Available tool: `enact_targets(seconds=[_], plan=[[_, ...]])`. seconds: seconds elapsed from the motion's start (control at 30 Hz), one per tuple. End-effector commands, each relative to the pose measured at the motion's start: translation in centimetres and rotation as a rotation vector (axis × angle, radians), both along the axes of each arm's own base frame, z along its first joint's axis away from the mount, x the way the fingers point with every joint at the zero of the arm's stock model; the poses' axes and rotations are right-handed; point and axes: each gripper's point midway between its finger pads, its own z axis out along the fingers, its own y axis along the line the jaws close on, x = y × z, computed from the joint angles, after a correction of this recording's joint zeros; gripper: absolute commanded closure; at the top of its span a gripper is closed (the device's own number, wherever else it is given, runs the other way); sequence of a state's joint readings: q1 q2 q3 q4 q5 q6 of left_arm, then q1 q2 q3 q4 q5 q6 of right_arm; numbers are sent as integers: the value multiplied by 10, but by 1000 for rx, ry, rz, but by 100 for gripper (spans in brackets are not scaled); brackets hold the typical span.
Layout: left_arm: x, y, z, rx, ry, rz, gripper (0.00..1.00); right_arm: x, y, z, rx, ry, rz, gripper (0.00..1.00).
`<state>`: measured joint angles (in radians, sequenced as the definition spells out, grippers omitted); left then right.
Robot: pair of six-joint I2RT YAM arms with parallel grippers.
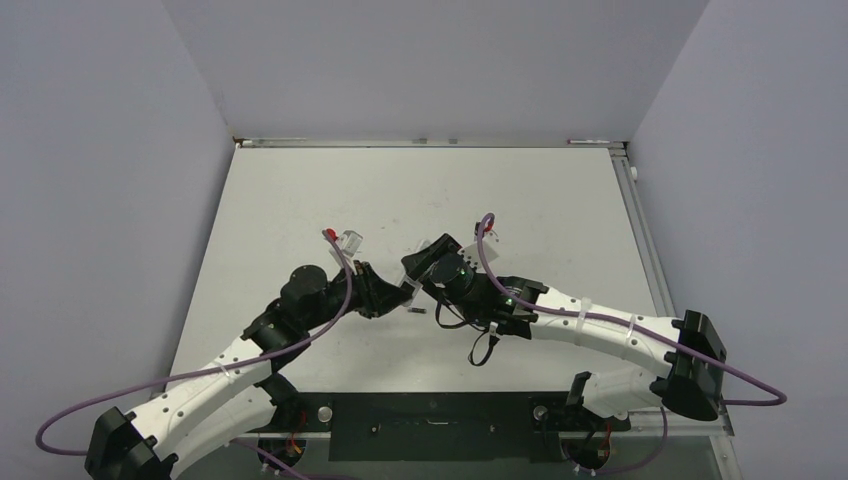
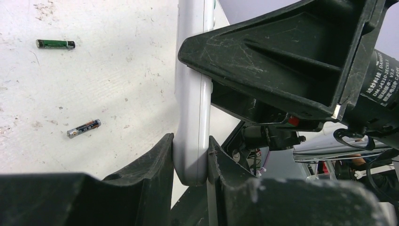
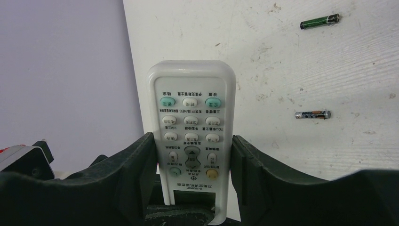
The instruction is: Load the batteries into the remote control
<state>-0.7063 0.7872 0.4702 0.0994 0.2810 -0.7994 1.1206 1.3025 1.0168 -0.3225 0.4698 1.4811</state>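
The white remote control is held off the table between both grippers. In the right wrist view its buttoned face looks at the camera, and my right gripper is shut on its two long sides. In the left wrist view I see the remote control edge-on, with my left gripper shut on its end, front and back. Two batteries lie loose on the table: a green one and a dark one with a silver tip. They also show in the right wrist view, the green battery beyond the dark battery.
In the top view the left gripper and the right gripper meet at mid-table. Grey walls close in the back and both sides. The right gripper's black body sits close over the left one.
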Motion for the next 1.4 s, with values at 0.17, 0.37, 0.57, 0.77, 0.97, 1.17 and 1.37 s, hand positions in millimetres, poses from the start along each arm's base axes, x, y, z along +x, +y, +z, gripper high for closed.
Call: enact_targets(seconds=[0.17, 0.37, 0.57, 0.77, 0.97, 1.17, 1.37], plan=[[-2, 2, 27, -62, -45, 11, 100, -4, -1, 37, 46, -89, 48, 40], [-9, 3, 29, -87, -22, -28, 100, -12, -17, 38, -62, -145, 125, 31], [-17, 5, 30, -146, 38, -110, 100, -20, -43, 52, -241, -288, 245, 28], [-26, 13, 30, -213, 101, -172, 100, -32, -54, 80, -399, -485, 441, 24], [-37, 16, 32, -254, 154, -224, 100, -49, -42, 78, -508, -635, 675, 23], [-50, 17, 32, -287, 225, -289, 100, -74, -24, 72, -662, -855, 919, 23], [-60, 19, 29, -294, 283, -334, 100, -104, -15, 67, -880, -1125, 1117, 23]])
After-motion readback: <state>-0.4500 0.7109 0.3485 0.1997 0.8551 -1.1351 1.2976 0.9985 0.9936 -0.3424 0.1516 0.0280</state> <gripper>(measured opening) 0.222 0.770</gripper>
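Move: I hold the remote in both hands. My right fingers straddle its middle; that middle lies about 5 cm ahead of my left hand point and 3 cm to its right, at hand height. On the table some 16 cm below, the dark battery is about 2 cm back from my right hand, in line sideways. The green battery is roughly 10 cm ahead of my right hand and 3 cm to its right. I open my right fingers to let go of the remote's sides and lift that hand off some 7 cm, drifting right. Then I draw it back about 10 cm from the start, easing left again, while it rolls close to 90 degrees and swings to point mostly left. My left hand keeps its pinch near the screen end, pulls back about 5 cm and twists some 25 degrees, its fingers swinging to point more to the right. ##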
